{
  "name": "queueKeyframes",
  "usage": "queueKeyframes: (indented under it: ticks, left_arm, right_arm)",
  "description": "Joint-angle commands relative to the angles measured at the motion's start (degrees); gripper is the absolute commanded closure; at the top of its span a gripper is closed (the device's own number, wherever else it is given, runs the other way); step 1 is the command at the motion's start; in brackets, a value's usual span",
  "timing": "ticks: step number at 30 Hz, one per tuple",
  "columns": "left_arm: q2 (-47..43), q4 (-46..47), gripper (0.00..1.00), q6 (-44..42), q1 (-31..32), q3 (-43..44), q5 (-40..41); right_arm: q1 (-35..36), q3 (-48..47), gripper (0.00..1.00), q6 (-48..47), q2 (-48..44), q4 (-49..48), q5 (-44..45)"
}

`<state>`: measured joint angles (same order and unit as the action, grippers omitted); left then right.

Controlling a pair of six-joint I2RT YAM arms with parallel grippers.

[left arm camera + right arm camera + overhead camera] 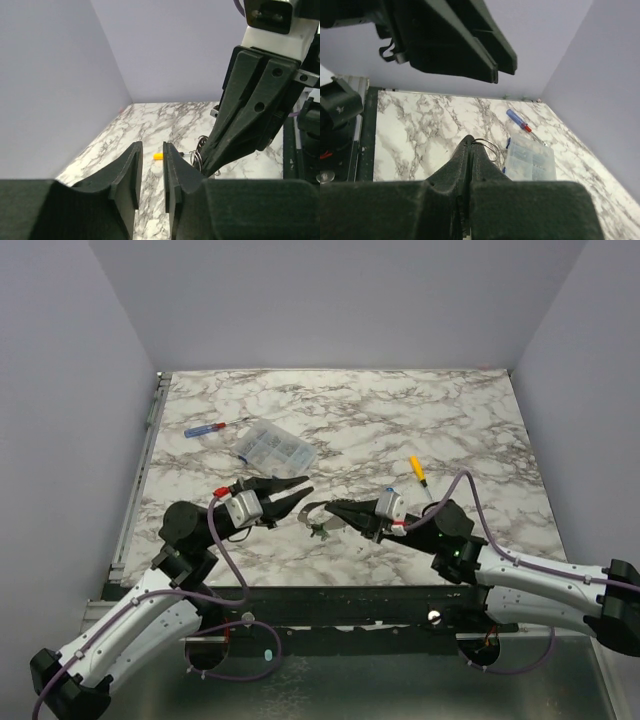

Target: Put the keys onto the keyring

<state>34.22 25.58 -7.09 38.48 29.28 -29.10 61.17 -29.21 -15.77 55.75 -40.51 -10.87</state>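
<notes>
My right gripper is shut on the keyring, a thin silver wire loop that sticks out from its closed tips. In the top view the keyring hangs between the two grippers above the table's near part. My left gripper faces it from the left, a little apart. Its fingers stand slightly open with nothing between them. One screwdriver with a yellow handle lies on the table to the right, also seen past the left fingers as a yellow handle.
A clear plastic compartment box lies behind the left gripper. A red-and-blue-handled screwdriver lies beyond it at the left. The marble table is walled by lilac panels on three sides.
</notes>
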Motion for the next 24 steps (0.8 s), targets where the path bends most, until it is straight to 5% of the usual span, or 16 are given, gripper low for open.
queueKeyframes:
  ticks: [1, 6, 13, 24]
  left_arm:
    - [-0.55, -6.59, 0.65, 0.37, 0.16, 4.57, -3.36]
    - [4.01, -18.45, 0.55, 5.96, 0.12, 13.78, -7.66]
    - [7.93, -36.56, 0.49, 0.13, 0.13, 22.34, -21.56]
    - [10.49, -37.62, 0.55, -3.37, 0.12, 23.81, -27.70]
  right_arm:
    - [-0.16, 0.05, 0.99, -8.85, -3.59, 5.70, -7.80]
    - [-0.16, -0.97, 0.99, -14.52, -5.29, 11.43, -12.72]
    - [-0.17, -2.09, 0.99, -24.99, -9.49, 19.71, -19.25]
    - [-1.29, -18.33, 0.99, -29.37, -7.72, 45.59, -33.08]
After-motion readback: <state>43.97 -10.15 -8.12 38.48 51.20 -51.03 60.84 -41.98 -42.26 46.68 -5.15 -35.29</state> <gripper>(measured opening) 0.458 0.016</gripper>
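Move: From the left hand, already partly open, the keyring's rings at the right fingertips lie about 4 cm to the right, 2 cm back and 4 cm lower. The right hand already pinches the keyring, its rings some 2 cm left of that hand and about 1 cm ahead. On the table roughly 20 cm below, the clear tray lies about 18 cm ahead and 10 cm left of the left hand; the yellow screwdriver is about 16 cm ahead and 22 cm right of the right hand. Still pinching the keyring in shut fingers, the right hand draws it about 7 cm back, sinking slightly then lifting, and turns some 20 degrees counter-clockwise while its fingers tip upward. The left hand touches nothing: it opens wider to about half, arcs up and then down while going back about 5 cm and a little right, and swings clockwise with fingertips dipping, closing in on the rings. ##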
